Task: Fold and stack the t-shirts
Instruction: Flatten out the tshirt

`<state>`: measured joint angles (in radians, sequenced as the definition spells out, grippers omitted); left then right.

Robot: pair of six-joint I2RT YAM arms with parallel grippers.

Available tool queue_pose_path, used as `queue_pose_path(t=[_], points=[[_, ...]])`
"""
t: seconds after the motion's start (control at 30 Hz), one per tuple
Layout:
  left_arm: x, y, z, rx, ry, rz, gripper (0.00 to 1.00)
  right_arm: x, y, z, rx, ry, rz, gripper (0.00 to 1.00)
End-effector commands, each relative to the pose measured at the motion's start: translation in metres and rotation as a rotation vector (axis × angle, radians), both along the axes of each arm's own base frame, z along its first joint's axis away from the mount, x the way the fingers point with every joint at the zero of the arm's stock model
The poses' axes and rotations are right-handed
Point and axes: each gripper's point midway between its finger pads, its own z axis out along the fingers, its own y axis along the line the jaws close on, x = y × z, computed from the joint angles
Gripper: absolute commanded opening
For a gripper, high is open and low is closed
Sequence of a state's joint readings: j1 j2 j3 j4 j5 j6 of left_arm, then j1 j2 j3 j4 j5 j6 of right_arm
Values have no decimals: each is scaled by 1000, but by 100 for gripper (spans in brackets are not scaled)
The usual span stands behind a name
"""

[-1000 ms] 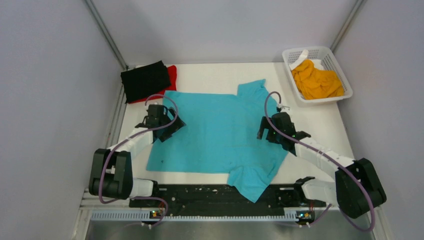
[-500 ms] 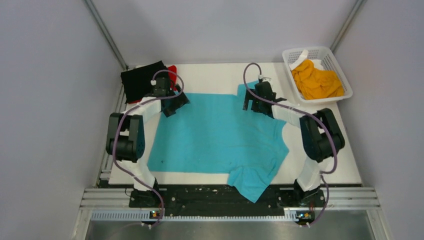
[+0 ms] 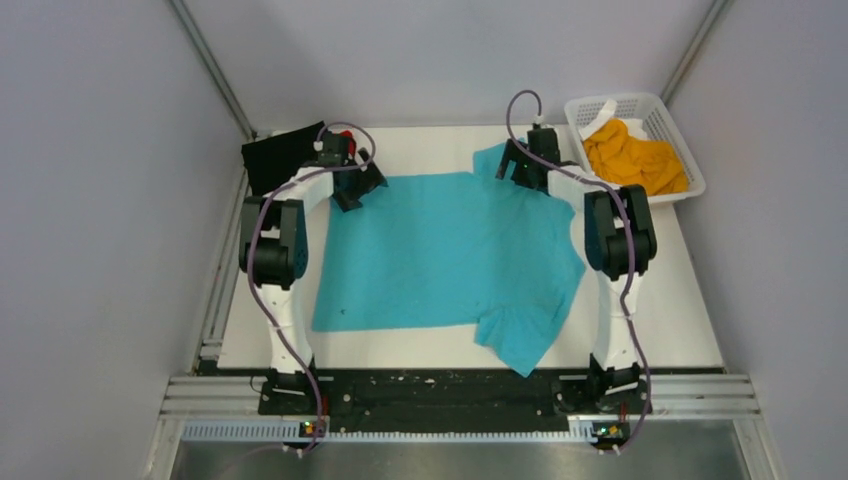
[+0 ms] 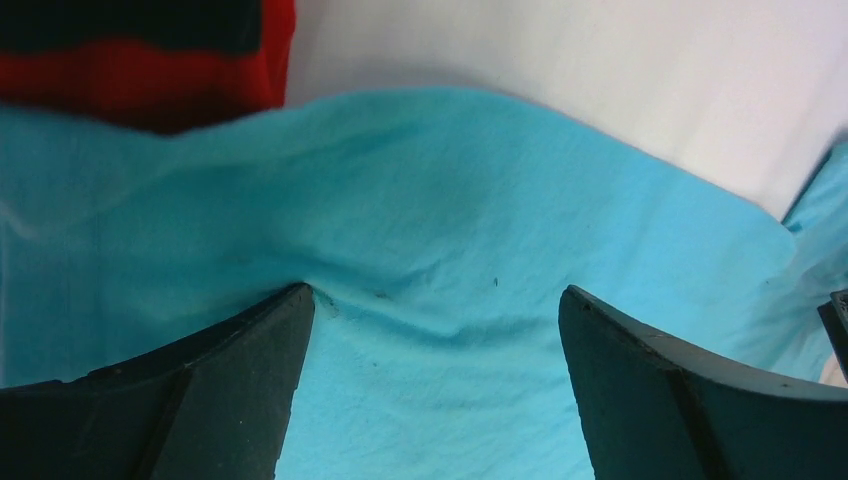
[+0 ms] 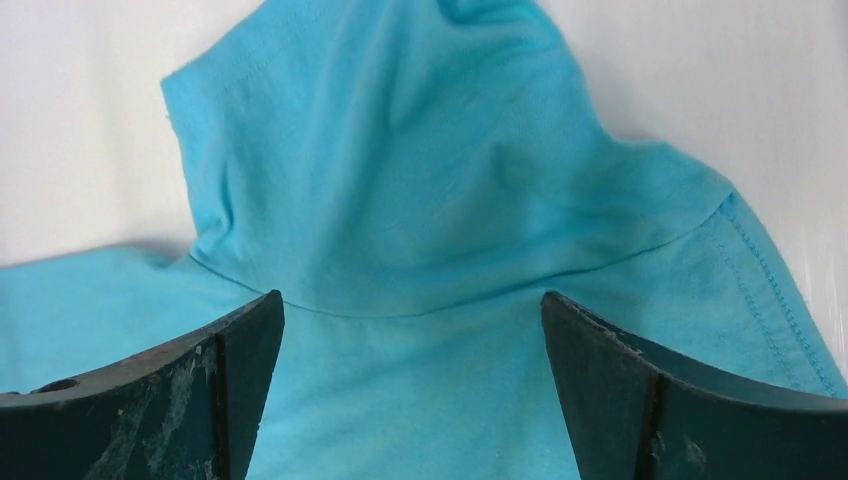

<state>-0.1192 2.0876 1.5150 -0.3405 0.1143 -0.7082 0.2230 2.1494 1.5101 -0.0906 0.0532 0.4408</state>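
A turquoise t-shirt [image 3: 450, 250] lies spread flat on the white table, one sleeve hanging toward the near edge. My left gripper [image 3: 358, 190] rests open on its far left corner, fingertips pressing into the cloth [image 4: 437, 300]. My right gripper [image 3: 515, 172] is open over the far right sleeve seam [image 5: 412, 300], and the sleeve [image 5: 420, 150] bunches up beyond it. A folded black t-shirt [image 3: 275, 155] lies on a red one [image 4: 150, 85] at the far left corner. An orange-yellow t-shirt [image 3: 635, 160] lies crumpled in the basket.
The white mesh basket [image 3: 620, 103] stands at the far right corner. Grey walls close in on the table at left, right and back. Both arms are stretched out along the shirt's sides. A black rail runs along the near edge [image 3: 420, 385].
Both arms have reached away from the near side to the shirt's far edge. The turquoise shirt has shifted slightly away from the near edge. Both grippers stayed open.
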Motion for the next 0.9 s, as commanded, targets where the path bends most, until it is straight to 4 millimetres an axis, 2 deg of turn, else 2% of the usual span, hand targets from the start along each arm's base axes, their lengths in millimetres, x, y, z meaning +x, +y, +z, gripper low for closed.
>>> queue_pose_path(t=[0.0, 0.13, 0.2, 0.27, 0.33, 0.43, 0.53, 0.6, 0.63, 0.73, 0.8, 0.87], points=[[12, -6, -26, -56, 50, -18, 97, -10, -8, -59, 45, 185, 11, 99], [32, -9, -35, -100, 59, -32, 97, 11, -7, -57, 30, 172, 31, 99], [41, -8, -31, -113, 57, -36, 97, 22, -9, -40, 20, 150, 44, 99], [49, -10, -11, -126, 15, -56, 96, 27, -9, -9, 0, 115, 72, 99], [52, -11, 20, -121, -43, -73, 97, 25, -14, 28, -23, 60, 78, 99], [35, -8, 66, -94, -114, -85, 97, 6, -22, 86, -41, -30, 69, 99], [-6, -4, 98, -51, -157, -79, 97, -39, -20, 113, -23, -97, 85, 99], [-44, 0, 104, -28, -163, -70, 97, -77, -20, 115, 4, -116, 85, 99], [-64, 5, 104, -9, -159, -49, 97, -98, -20, 112, 22, -118, 82, 99], [-130, 21, 84, 26, -111, 42, 97, -158, -23, 98, 109, -114, 58, 99], [-171, 32, 69, 32, -86, 97, 98, -192, -25, 88, 153, -115, 43, 99], [-205, 47, 64, 57, -99, 162, 98, -218, -30, 90, 177, -142, 33, 99]])
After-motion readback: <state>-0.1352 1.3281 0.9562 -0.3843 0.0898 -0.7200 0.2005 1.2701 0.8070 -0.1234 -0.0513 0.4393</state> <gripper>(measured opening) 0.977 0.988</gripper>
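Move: I have both open hands down on the far part of the turquoise t-shirt. Its middle lies about 15 cm back and 13 cm to the right of my left hand, and about 19 cm back and 11 cm to the left of my right. The black-and-red stack is some 13 cm left of my left hand and 8 cm ahead. From my right hand, the far sleeve is about 6 cm ahead and 1 cm left, the basket roughly 21 cm right and 8 ahead. With fingers still wide open on the cloth, I push the t-shirt forward another 5 cm or so with both hands together, towards the far table edge. Then I turn back, lift both hands clear and sweep them some 20 cm back over the shirt towards me, rising about 10 cm as they go. ##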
